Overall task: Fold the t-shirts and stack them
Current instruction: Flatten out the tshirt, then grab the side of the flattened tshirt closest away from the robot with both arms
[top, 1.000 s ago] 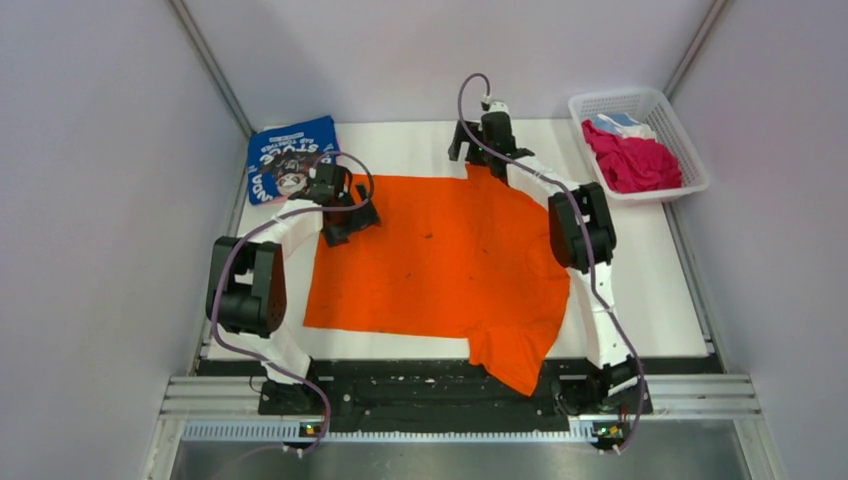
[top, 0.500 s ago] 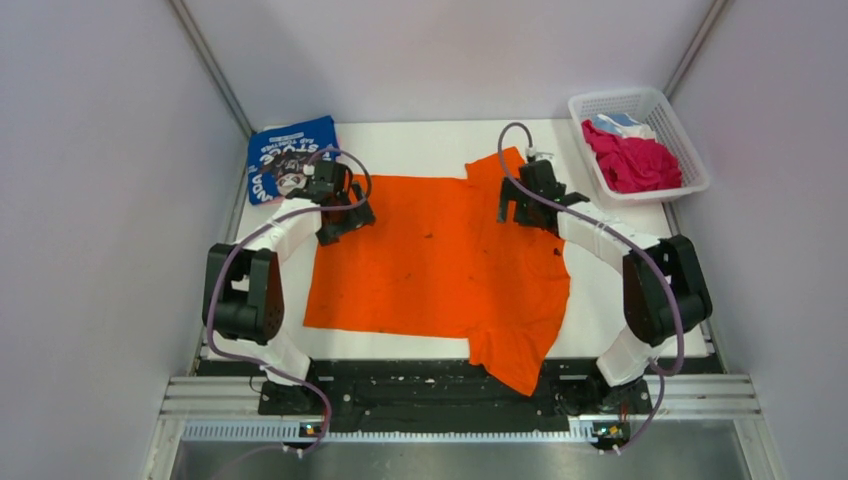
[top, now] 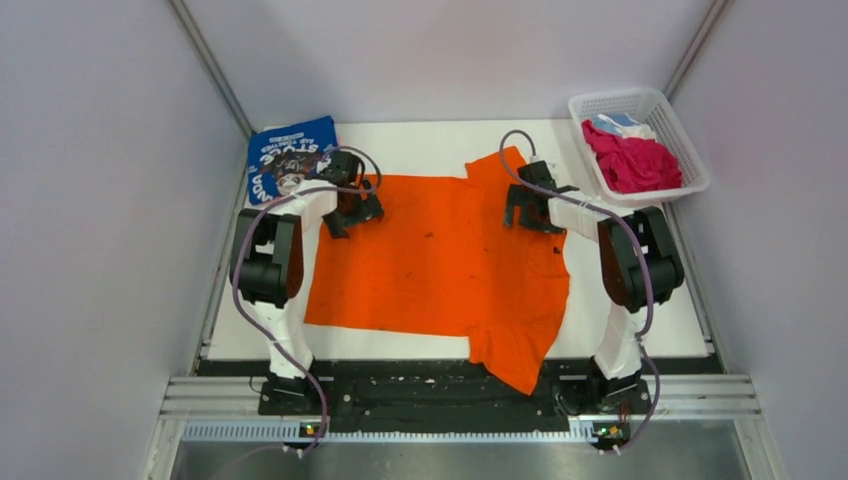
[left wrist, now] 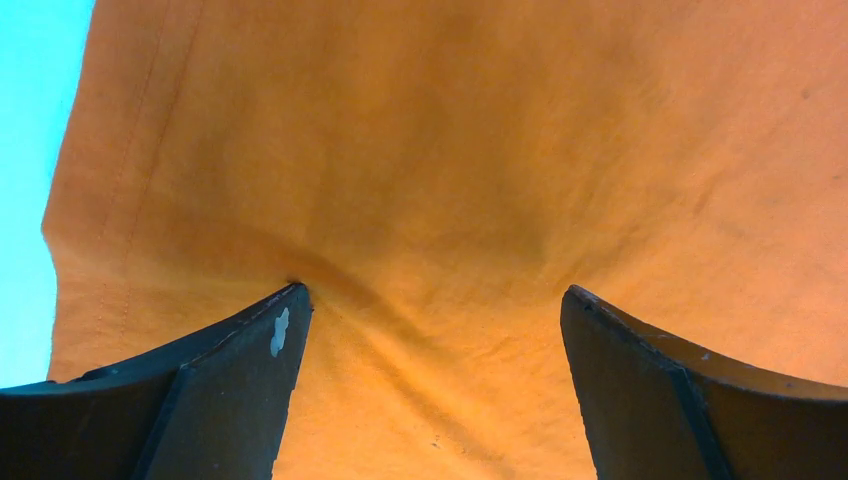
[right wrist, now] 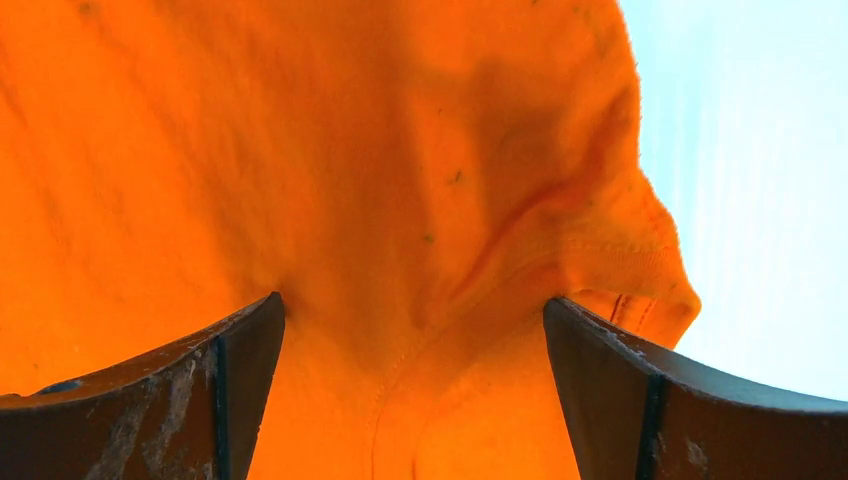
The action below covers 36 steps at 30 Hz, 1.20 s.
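The bright orange t-shirt point(top: 440, 265) lies spread flat on the white table, one sleeve hanging over the near edge. My left gripper point(top: 352, 208) is open, its fingertips pressed down on the shirt's far left part; orange cloth point(left wrist: 430, 200) fills the gap between the fingers point(left wrist: 240, 380). My right gripper point(top: 528, 208) is open, pressed on the shirt's far right part by the sleeve; cloth point(right wrist: 400, 200) with a seam lies between its fingers point(right wrist: 620, 390). A folded blue t-shirt with white print point(top: 288, 158) lies at the far left corner. Magenta point(top: 632, 160) and light-blue point(top: 618, 122) tees sit in the basket.
The white lattice basket point(top: 680, 135) stands at the far right, partly over the table's right edge. Grey walls close in on both sides and the back. The arm bases and a black rail point(top: 430, 385) run along the near edge.
My right arm swung from the far middle to the shirt's far right part and came down on it. My left gripper shifted slightly back along the shirt's far left edge.
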### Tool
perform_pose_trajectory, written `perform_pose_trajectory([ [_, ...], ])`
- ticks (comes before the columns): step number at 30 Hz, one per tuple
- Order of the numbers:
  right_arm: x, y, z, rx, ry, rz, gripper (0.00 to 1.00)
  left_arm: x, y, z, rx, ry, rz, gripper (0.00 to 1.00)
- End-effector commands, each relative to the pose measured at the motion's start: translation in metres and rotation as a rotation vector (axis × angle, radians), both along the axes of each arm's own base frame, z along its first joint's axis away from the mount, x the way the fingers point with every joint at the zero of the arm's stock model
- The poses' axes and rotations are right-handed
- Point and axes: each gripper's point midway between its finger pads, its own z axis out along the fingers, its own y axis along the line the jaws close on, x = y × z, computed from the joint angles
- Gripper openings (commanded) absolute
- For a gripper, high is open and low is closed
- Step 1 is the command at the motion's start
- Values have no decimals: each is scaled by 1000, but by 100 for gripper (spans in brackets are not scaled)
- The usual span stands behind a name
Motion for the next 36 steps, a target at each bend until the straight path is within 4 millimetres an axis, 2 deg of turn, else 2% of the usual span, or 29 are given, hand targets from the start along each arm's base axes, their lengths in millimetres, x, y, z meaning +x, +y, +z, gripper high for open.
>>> perform_pose_trajectory([
  [1,31,-17,-12,-13,9,-57,99,21,-9,-11,-24,6,-3,99],
  [6,71,-25,-21,-12,0,-78,99,41,-16,-26,-36,47,5,99],
  [11,110,-39,-26,-14,-9,-101,99,62,-25,-24,-68,15,0,99],
  [13,124,-43,-20,-3,-33,-111,99,73,-26,-20,-67,-2,-6,99],
  [14,135,-43,-11,7,-57,-113,99,82,-28,-13,-69,-19,-9,99],
  [17,149,-42,20,11,-110,-96,99,90,-30,4,-72,-38,-16,99],
  [20,152,-40,62,15,-183,-78,99,95,-40,41,-105,-116,-49,99],
  [21,149,-40,78,14,-207,-72,99,94,-41,61,-102,-154,-55,99],
  [23,136,-38,107,12,-254,-55,99,83,-40,86,-74,-195,-51,99],
  [25,117,-32,132,18,-298,-38,99,61,-37,102,-54,-213,-42,99],
  [26,104,-28,143,22,-319,-28,99,49,-33,109,-41,-223,-26,99],
  [29,59,-25,168,50,-378,-19,99,-2,-17,106,-12,-206,34,99],
  [32,13,-26,163,143,-398,-50,99,-58,12,95,50,-171,129,99],
  [33,-2,-28,156,170,-403,-72,99,-79,23,85,74,-148,164,99],
  [34,-20,-32,141,185,-392,-98,99,-96,33,79,98,-138,196,99],
  [36,-38,-43,137,219,-441,-175,99,-120,52,72,139,-154,262,99],
])
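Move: Spread under both hands, nearly at fingertip height, the orange t-shirt has its middle about 21 cm right of and 10 cm behind the left hand; its far edge is some 9 cm straight ahead of that hand, and the blue t-shirt stack 15 cm ahead and 15 cm left. From the right hand the orange t-shirt's middle is about 22 cm left and 10 cm back, its far corner 17 cm ahead and 4 cm left, and the laundry basket 18 cm ahead and 26 cm right. Sweeping forward low with wide-open fingers on the cloth, both hands drag the orange t-shirt away from the bases, the left about 9 cm, the right about 14 cm, each drifting a few centimetres right. They then lift off and draw back some 15 cm while rising, the right higher and tilting its fingers outward about 20 degrees. ##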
